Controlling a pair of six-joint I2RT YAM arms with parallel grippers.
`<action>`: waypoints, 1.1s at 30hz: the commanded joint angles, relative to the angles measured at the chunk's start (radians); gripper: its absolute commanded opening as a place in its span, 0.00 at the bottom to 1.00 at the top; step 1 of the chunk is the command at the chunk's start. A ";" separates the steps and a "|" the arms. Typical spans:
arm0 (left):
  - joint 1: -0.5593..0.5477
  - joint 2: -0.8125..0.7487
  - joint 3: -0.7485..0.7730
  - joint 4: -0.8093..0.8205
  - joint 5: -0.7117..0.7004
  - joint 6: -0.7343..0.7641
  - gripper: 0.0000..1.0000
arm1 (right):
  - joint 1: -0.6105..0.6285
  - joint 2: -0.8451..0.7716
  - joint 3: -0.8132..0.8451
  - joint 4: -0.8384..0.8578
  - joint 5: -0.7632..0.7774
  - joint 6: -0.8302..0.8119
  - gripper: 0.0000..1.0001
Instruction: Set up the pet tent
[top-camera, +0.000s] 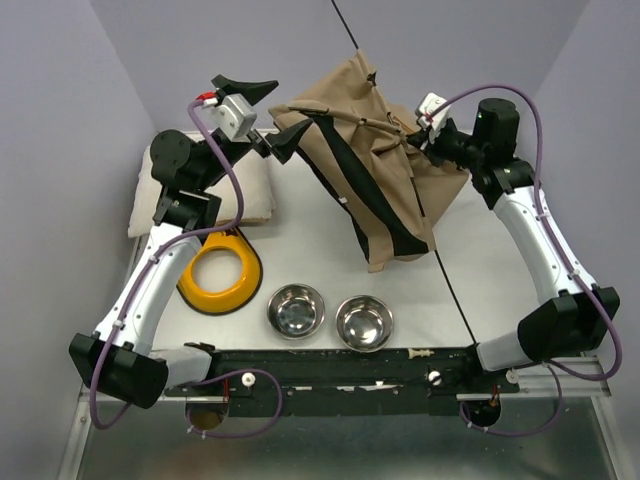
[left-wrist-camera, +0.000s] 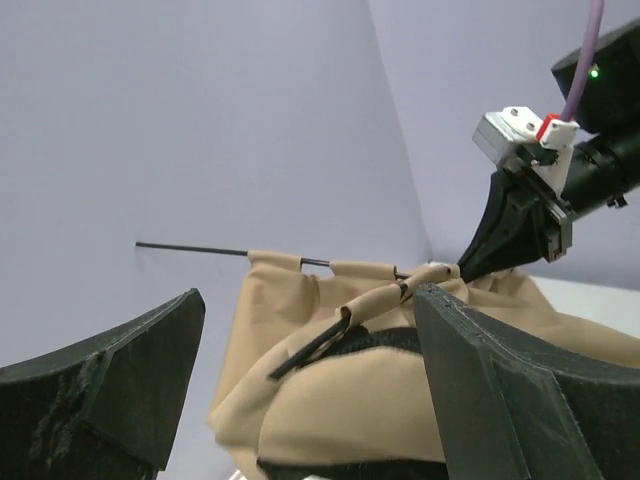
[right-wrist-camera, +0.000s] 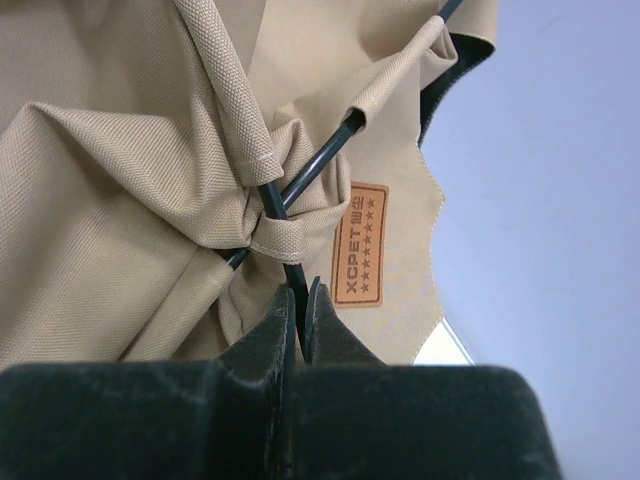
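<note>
The pet tent (top-camera: 375, 170) is a crumpled tan fabric heap with black trim, raised at the back of the table. My right gripper (right-wrist-camera: 302, 298) is shut on a thin black pole just below where the two poles (right-wrist-camera: 275, 205) cross; a brown label patch (right-wrist-camera: 360, 245) sits beside it. In the top view the right gripper (top-camera: 418, 135) meets the tent's right upper side. My left gripper (top-camera: 268, 115) stands open at the tent's left edge, with nothing between its fingers. In the left wrist view the left gripper (left-wrist-camera: 308, 300) frames the tent fabric (left-wrist-camera: 340, 400) and a pole end (left-wrist-camera: 190, 247) sticking out.
A cream cushion (top-camera: 215, 190) lies at the back left under the left arm. In front of it is a yellow ring-shaped dish (top-camera: 220, 270). Two steel bowls (top-camera: 296, 310) (top-camera: 364, 322) stand near the front edge. A long black pole (top-camera: 455, 290) runs diagonally across the right side.
</note>
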 joint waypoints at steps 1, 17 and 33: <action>-0.003 -0.060 -0.014 0.097 -0.048 -0.119 0.99 | -0.019 -0.134 -0.078 0.143 -0.001 0.136 0.01; -0.003 -0.114 -0.086 0.010 -0.200 -0.159 0.99 | -0.020 -0.207 -0.139 0.471 0.422 0.398 0.01; -0.010 0.026 -0.021 0.021 0.148 -0.292 0.94 | 0.059 -0.127 -0.108 0.886 0.537 0.432 0.01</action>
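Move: The right hand grips the pet tent's pole beside the hub, where the poles cross about 3 cm ahead and 4 cm left. From there the lower hem hangs roughly 21 cm back, 5 cm left and 25 cm down; the right bowl lies 33 cm back, 10 cm left and 32 cm down. The left hand, open, has the tent's left pole end some 6 cm ahead, 5 cm right and 14 cm below, and the hub 12 cm ahead, 19 cm right, 18 cm below. Still pinching the pole beside the hub, the right hand hauls the tent up about 15 cm, first drawing back some 6 cm, then swinging forward and to the right while tipping its fingers up and turning clockwise. The left stays wide open and apart from the cloth, dips back 3 to 4 cm, returns forward, and ends a little lower, tilting down. ##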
